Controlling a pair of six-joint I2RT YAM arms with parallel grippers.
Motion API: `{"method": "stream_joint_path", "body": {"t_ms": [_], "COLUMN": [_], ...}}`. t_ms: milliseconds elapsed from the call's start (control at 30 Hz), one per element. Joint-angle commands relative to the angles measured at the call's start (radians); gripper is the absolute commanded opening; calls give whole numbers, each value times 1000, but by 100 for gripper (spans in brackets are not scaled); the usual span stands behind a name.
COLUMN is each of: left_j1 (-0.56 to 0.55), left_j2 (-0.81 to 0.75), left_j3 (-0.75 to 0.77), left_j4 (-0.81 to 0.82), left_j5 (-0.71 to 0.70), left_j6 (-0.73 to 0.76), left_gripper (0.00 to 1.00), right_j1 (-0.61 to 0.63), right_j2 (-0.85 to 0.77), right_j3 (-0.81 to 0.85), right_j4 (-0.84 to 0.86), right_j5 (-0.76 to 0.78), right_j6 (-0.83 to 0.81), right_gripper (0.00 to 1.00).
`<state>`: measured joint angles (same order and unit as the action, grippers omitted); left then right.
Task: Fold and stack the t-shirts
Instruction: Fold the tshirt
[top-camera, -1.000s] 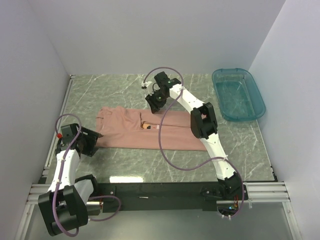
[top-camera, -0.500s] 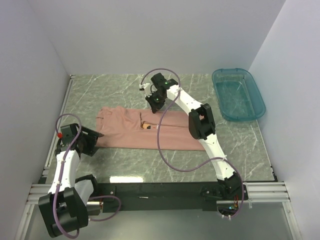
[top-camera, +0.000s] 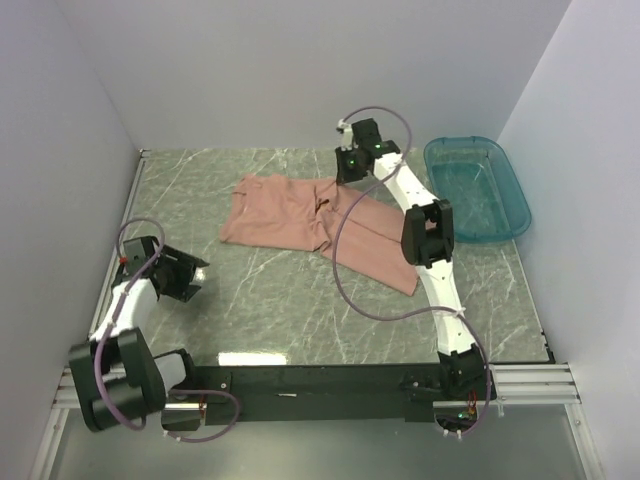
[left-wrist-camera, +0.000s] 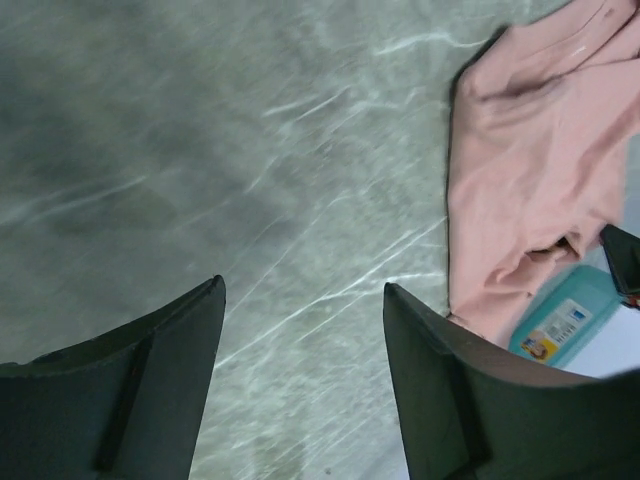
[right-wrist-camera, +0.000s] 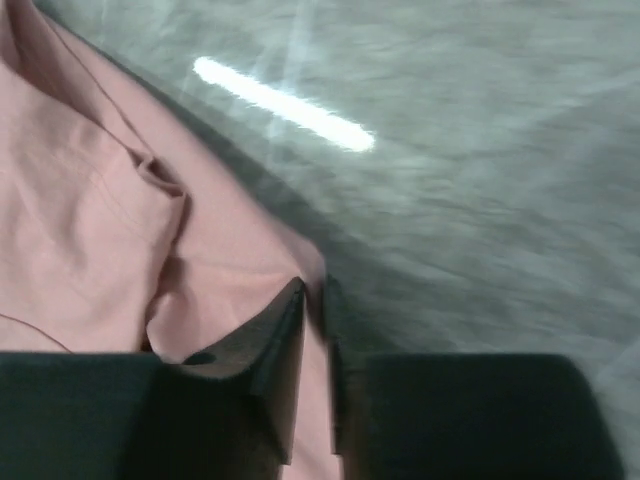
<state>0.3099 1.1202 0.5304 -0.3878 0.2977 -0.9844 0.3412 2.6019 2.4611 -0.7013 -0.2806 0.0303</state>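
One salmon-pink t-shirt (top-camera: 290, 210) lies rumpled and slanted across the back middle of the table, one part trailing toward the right front. My right gripper (top-camera: 350, 178) is at the shirt's far edge, near the back of the table. In the right wrist view its jaws (right-wrist-camera: 313, 290) are shut on a fold of the pink t-shirt (right-wrist-camera: 90, 230). My left gripper (top-camera: 197, 280) hangs open over bare table at the left, well clear of the shirt. The left wrist view shows its gripper (left-wrist-camera: 303, 285) with only tabletop between the fingers and the t-shirt (left-wrist-camera: 530, 170) off to the right.
A teal plastic tub (top-camera: 475, 195) stands empty at the back right, close beside the right arm. White walls close in the table on the left, back and right. The green marbled tabletop (top-camera: 280, 310) lies bare in front of the shirt.
The right gripper closed on the shirt's far edge and pulled it toward the back right. The shirt went from flat to bunched and slanted, away from the left gripper.
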Motion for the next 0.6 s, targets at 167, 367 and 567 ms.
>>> {"method": "stream_joint_path", "body": {"t_ms": [167,367,567], "left_j1": [-87,-225,-276], "left_j2": [268,458,625], "left_j3": [155,309,413], "left_j4": [314,319,268], "left_j5": [158,49,-61], "left_j6": [16,-17,-71], "left_gripper": [67,66,48], "right_j1": [-13,-14,-13], "right_j2": [-207,-494,-810], "right_j3": [-126,-422,-839], "right_j4": [11,-98,-148], "right_j5": [-95,-297,-420], "right_j6": [-162,-372,-548], "right_gripper": [63,71,72]}}
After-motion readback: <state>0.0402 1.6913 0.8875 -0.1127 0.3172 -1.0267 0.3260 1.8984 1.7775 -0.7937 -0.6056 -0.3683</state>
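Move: The left hand, holding nothing, has the shirt's near-left corner about 13 cm ahead, 7 cm to its right and 4 cm below. The shirt's bunched middle is some 19 cm ahead and 30 cm to the right. The right hand still has the shirt's far edge between its fingertips; from it the bunched middle lies about 9 cm back and 4 cm left, the shirt's near-right corner some 30 cm back and 17 cm right, and the basket about 31 cm right and 2 cm back. Forward and to the right, the left hand sweeps low for about 14 cm to the shirt's near-left corner, turning some 15 degrees clockwise, its wide fingers partly closing as it dips at the end. The right hand opens wide to let go of the far edge, shifts a little right, then pulls back about 16 cm and up 12 cm over the shirt, turning counter-clockwise. ##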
